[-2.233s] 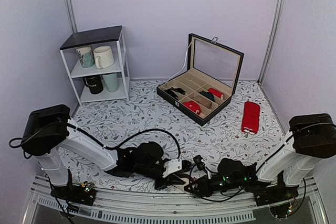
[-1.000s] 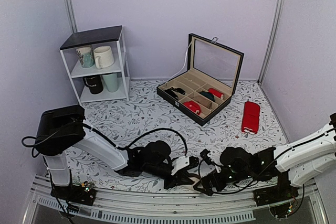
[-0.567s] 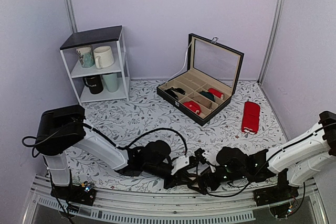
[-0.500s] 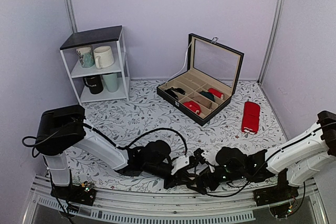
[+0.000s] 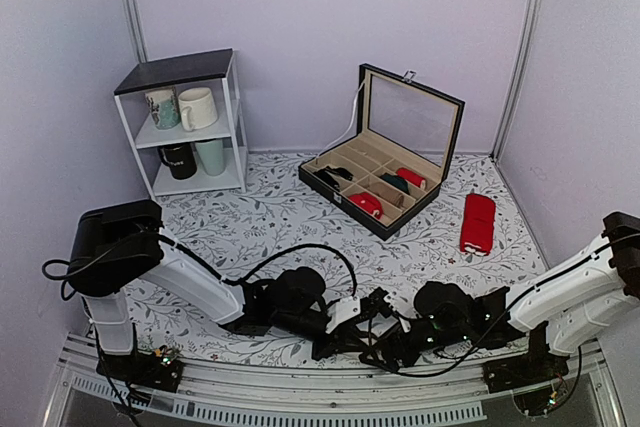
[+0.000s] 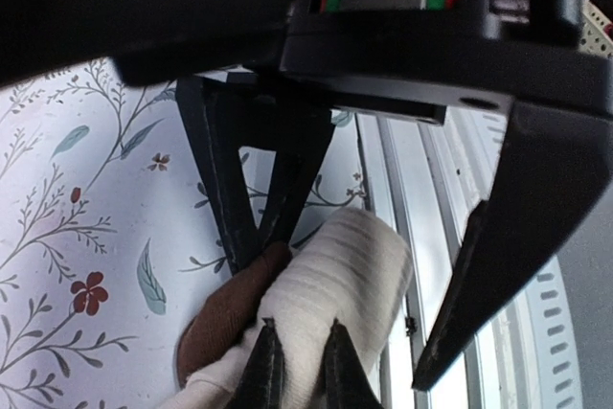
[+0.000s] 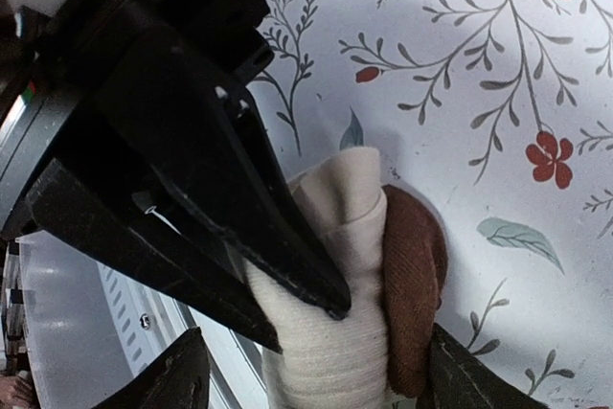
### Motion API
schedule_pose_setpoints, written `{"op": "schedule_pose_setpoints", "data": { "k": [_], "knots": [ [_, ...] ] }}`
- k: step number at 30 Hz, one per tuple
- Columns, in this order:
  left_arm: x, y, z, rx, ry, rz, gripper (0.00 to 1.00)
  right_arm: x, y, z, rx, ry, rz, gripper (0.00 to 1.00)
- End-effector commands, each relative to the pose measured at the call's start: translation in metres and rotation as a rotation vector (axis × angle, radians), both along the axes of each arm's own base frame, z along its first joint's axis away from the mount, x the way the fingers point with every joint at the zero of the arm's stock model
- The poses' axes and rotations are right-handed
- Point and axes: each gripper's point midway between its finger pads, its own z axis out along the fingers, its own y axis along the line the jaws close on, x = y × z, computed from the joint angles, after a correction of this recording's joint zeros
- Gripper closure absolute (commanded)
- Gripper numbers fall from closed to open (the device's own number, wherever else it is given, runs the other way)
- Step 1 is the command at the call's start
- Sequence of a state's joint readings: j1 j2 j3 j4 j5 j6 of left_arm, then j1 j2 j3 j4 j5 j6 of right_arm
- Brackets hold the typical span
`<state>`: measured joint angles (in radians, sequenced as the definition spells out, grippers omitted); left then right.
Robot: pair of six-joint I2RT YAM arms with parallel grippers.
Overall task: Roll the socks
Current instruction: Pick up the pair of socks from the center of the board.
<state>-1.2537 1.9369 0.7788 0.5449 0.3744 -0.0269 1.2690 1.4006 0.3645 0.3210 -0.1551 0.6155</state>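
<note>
The socks (image 6: 335,270) are a rolled bundle, cream (image 7: 326,352) outside with a dark brown band (image 7: 414,284) on one side, lying at the table's near edge. My left gripper (image 6: 299,337) is shut on a fold of the cream fabric; its black fingers (image 7: 287,246) reach in from the upper left of the right wrist view. My right gripper (image 7: 316,332) is open and straddles the bundle, one finger on each side. In the top view the left gripper (image 5: 345,332) and the right gripper (image 5: 388,344) meet tip to tip and hide the socks.
A metal rail (image 6: 402,189) runs along the table edge right beside the bundle. Farther back stand a black compartment box (image 5: 385,182) with its lid up, a plain red pair (image 5: 477,222) and a white shelf (image 5: 190,122) holding mugs.
The right arm has reached left until its gripper straddles the bundle, and its jaws have widened. The left gripper has held still, shut on the socks.
</note>
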Motion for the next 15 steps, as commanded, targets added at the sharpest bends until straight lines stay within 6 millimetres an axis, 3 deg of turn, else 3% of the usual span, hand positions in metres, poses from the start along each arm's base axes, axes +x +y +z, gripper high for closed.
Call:
{"op": "schedule_pose_setpoints", "data": {
  "k": [1, 7, 15],
  "knots": [
    [-0.028, 0.100, -0.116, 0.507, 0.129, 0.013, 1.00, -0.015, -0.026, -0.030, -0.123, 0.085, 0.010, 0.30],
    [-0.027, 0.098, -0.115, 0.500, 0.125, 0.013, 1.00, -0.014, -0.028, -0.044, -0.171, 0.092, 0.002, 0.42],
    [-0.018, 0.089, -0.101, 0.449, 0.084, 0.038, 0.98, -0.009, -0.033, -0.051, -0.199, 0.087, -0.035, 0.90]
  ]
}}
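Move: The bundled pair of socks, already pinched by the left hand, sits between the right hand's open fingers; its middle is about 2 cm to the right hand's left and 1 cm below it. From the left hand, that middle is roughly 3 cm to the right and 1 cm lower. The red pouch is some 33 cm ahead of the right hand and 27 cm to its right; the open box is about 43 cm ahead and 4 cm right. Straight down by about 1 cm, the right hand settles over its end of the sock bundle and, hardly shifting otherwise, closes its fingers from about three-quarters open to nearly shut, pinching the cloth just beside the left fingertips. The left hand stays in place and keeps its own pinch on the bundle. ##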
